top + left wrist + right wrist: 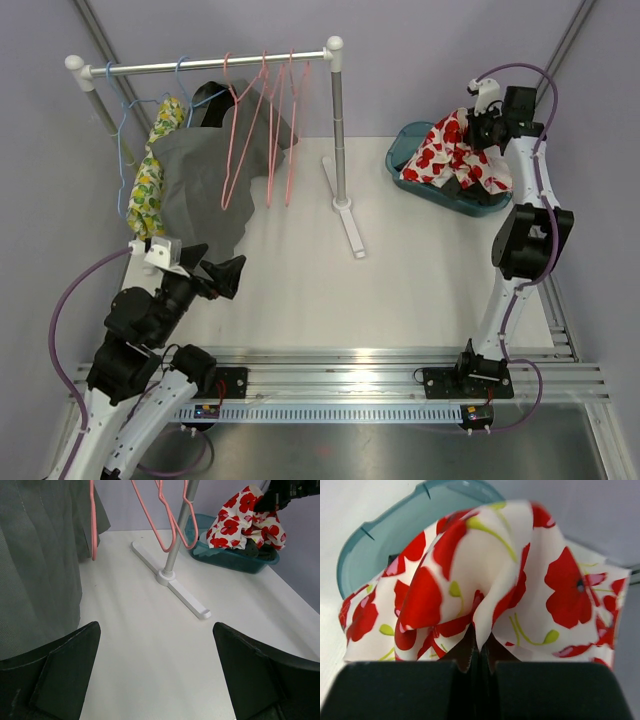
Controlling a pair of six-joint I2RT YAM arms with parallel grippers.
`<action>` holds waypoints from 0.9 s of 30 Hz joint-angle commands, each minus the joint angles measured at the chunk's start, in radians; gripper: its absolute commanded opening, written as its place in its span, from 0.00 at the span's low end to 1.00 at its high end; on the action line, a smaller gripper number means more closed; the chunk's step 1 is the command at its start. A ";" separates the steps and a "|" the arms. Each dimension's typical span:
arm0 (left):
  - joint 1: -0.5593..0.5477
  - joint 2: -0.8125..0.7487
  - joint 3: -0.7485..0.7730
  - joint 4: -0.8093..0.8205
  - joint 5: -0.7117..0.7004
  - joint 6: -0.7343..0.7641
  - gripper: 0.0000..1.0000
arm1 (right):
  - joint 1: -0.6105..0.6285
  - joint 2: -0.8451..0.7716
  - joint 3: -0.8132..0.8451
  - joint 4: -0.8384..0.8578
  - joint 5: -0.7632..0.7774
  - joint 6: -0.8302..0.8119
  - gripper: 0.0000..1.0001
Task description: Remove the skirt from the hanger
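Observation:
The skirt [450, 155], white with red flowers, hangs bunched over a teal basket [405, 140] at the back right, off any hanger. My right gripper [488, 128] is shut on a fold at its top. The right wrist view shows the fingertips pinching the skirt [485, 575] at the right gripper [481, 650]. Several empty pink hangers [265, 130] hang on the rail [220, 64]. My left gripper [225, 272] stands open and empty high over the table at the front left. In the left wrist view the left gripper [156, 630] frames bare table, with the skirt [240, 522] far off.
A grey garment [205, 185] and a lemon-print garment [150, 175] hang at the rack's left end, with blue hangers [125, 130] beside them. The rack's white foot [345, 215] runs across the table middle. Dark clothes lie in the basket [225, 560].

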 commanded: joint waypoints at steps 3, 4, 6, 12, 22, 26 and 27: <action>0.003 0.027 0.069 0.044 0.004 0.015 0.99 | 0.009 0.218 0.113 -0.161 -0.092 0.017 0.00; 0.003 0.030 0.075 0.044 0.006 0.017 0.99 | 0.015 0.264 0.127 -0.202 -0.087 0.012 0.01; 0.003 0.042 0.094 0.050 0.014 0.020 0.99 | 0.018 0.296 0.119 -0.230 -0.075 -0.006 0.05; 0.003 0.114 0.143 0.082 0.037 0.017 0.99 | 0.017 0.327 0.102 -0.275 -0.073 -0.057 0.16; 0.001 0.330 0.383 0.102 -0.043 -0.011 0.99 | 0.017 -0.036 -0.003 -0.233 -0.018 -0.048 0.66; 0.003 0.436 0.509 0.084 -0.129 -0.005 0.99 | 0.017 -0.180 -0.069 -0.230 0.005 -0.038 0.80; 0.003 0.491 0.561 0.076 -0.173 -0.002 0.99 | 0.017 -0.201 -0.104 -0.232 0.005 -0.037 0.82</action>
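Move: The right hand, pinching the red-flowered skirt, hangs over the blue bin, whose middle lies about 18 cm below and roughly 4 cm left; the rack's near post foot is some 33 cm left, 12 cm back and 21 cm down. From the empty left hand the grey skirt hangs about 20 cm ahead, 9 cm left, about level; the empty pink hangers are 26 cm ahead, 6 cm right and 12 cm up. Right hand lowers the flowered skirt about 15 cm into the bin, opens and rises; left climbs 13 cm. ##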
